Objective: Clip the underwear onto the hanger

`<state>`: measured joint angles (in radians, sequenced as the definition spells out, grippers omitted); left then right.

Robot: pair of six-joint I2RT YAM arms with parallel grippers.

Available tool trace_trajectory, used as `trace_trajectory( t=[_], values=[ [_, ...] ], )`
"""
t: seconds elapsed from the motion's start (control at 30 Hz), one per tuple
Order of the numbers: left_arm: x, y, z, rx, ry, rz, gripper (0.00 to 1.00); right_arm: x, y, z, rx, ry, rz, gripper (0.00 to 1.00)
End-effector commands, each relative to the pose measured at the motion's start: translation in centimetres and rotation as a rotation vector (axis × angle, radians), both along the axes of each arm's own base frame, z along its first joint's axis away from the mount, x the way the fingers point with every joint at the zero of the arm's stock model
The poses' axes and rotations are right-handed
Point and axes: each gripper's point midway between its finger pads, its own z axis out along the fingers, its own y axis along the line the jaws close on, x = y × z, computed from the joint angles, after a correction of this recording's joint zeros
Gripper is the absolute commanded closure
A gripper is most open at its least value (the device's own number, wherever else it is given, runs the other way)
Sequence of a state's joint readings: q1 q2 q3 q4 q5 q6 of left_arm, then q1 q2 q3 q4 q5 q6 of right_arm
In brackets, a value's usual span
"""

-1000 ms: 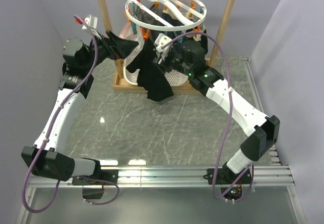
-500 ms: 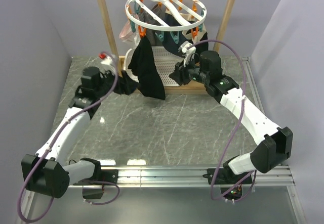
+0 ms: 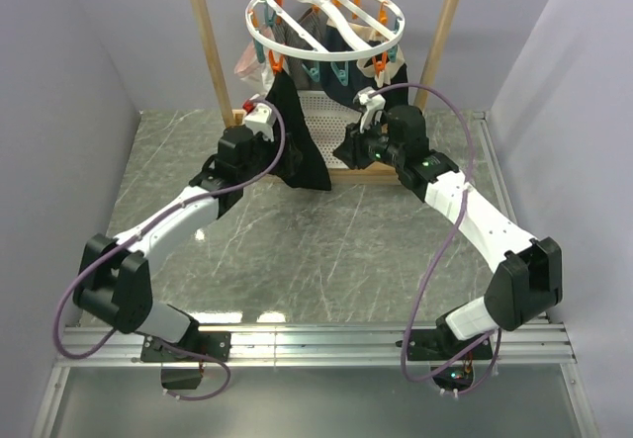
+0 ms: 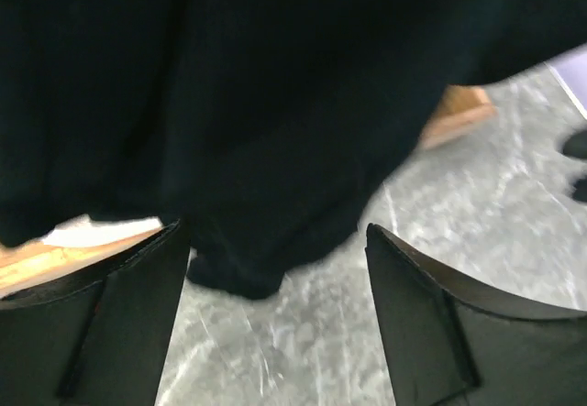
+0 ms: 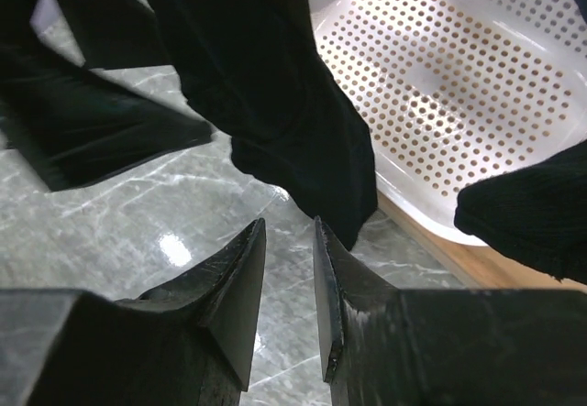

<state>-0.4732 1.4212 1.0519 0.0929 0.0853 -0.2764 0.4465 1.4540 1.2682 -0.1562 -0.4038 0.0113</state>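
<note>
The round white hanger (image 3: 321, 23) hangs by its hook from the wooden frame, with orange and teal clips under its ring. The black underwear (image 3: 297, 146) dangles from a clip at the ring's front left, and its lower edge reaches down to the frame's base. My left gripper (image 3: 265, 161) is at the fabric's lower left. In the left wrist view its fingers (image 4: 119, 305) stand wide apart on nothing, the underwear (image 4: 257, 104) just beyond them. My right gripper (image 3: 348, 149) is to the right of the cloth. Its jaws (image 5: 288, 223) leave a narrow empty gap below the underwear (image 5: 266, 85).
The wooden frame rack (image 3: 213, 52) stands at the back of the marble table (image 3: 326, 250). A white perforated basket (image 5: 459, 85) sits on its base. A pale pink garment (image 3: 247, 62) and other dark items hang from the hanger; a black piece (image 5: 532, 213) dangles over the basket.
Both arms have come down from the hanger, leaving the underwear hanging from a clip. The left arm swung right to the fabric's lower edge. The right jaws narrowed.
</note>
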Motion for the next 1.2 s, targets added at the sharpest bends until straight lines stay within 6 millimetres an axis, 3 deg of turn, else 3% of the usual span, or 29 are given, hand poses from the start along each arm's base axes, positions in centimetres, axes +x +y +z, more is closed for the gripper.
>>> trace_trajectory(
  t=[0.0, 0.1, 0.13, 0.23, 0.27, 0.3, 0.47, 0.67, 0.8, 0.83, 0.87, 1.03, 1.17],
  values=[
    [2.5, -0.3, 3.5, -0.051, -0.092, 0.075, 0.19, 0.9, 0.2, 1.4, 0.069, -0.024, -0.011, 0.65],
    [3.2, -0.6, 3.3, -0.047, -0.094, 0.074, 0.34, 1.3, 0.6, 1.2, 0.089, -0.002, -0.001, 0.65],
    [3.2, -0.5, 3.5, -0.044, -0.096, 0.075, 0.53, 1.5, 0.7, 0.9, 0.095, 0.009, -0.001, 0.65],
    [2.4, 0.4, 3.9, -0.019, -0.109, 0.074, 0.95, 1.8, 1.3, 0.7, 0.122, 0.024, 0.018, 0.65],
    [1.9, 0.7, 4.1, 0.001, -0.122, 0.052, 1.00, 1.9, 1.6, 0.7, 0.133, 0.033, 0.025, 0.65],
    [1.1, 0.9, 5.0, 0.001, -0.147, 0.025, 1.00, 2.1, 1.9, 0.3, 0.139, 0.050, 0.033, 0.65],
    [-2.5, 1.2, 5.0, 0.092, -0.191, -0.171, 1.00, 1.6, 3.8, -0.9, 0.237, 0.205, 0.103, 0.55],
    [-5.2, 3.6, 6.4, 0.183, -0.285, -0.298, 1.00, 1.5, 5.5, -1.6, 0.393, 0.362, 0.148, 0.41],
    [-7.4, 3.8, 7.7, 0.216, -0.371, -0.428, 1.00, 0.7, 6.4, -2.3, 0.528, 0.527, 0.223, 0.34],
    [-7.5, 4.1, 7.8, 0.225, -0.391, -0.435, 1.00, 0.9, 6.5, -1.2, 0.596, 0.553, 0.234, 0.33],
    [-7.6, 4.2, 8.1, 0.229, -0.407, -0.440, 1.00, 0.8, 6.4, -1.6, 0.626, 0.583, 0.234, 0.32],
    [-7.9, 3.5, 8.5, 0.184, -0.360, -0.492, 1.00, -0.3, 6.8, 0.3, 0.769, 0.607, 0.336, 0.32],
    [-7.7, 3.2, 9.0, 0.145, -0.357, -0.487, 1.00, -0.9, 6.9, -0.6, 0.751, 0.558, 0.364, 0.30]
  ],
)
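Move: The hanging black underwear is right in front of the open left hand, its middle about 3 cm ahead and 8 cm above, with its loose lower end by the fingers. The orange clip holding it is some 24 cm above, 3 cm ahead and 5 cm left; the white basket lies 9 cm ahead, 2 cm right and 18 cm below. From the right hand, the underwear's middle is about 8 cm left, 3 cm ahead and 5 cm up. Left pinches the underwear's loose end, pulls back some 10 cm and up; opening right hand goes left, down. ##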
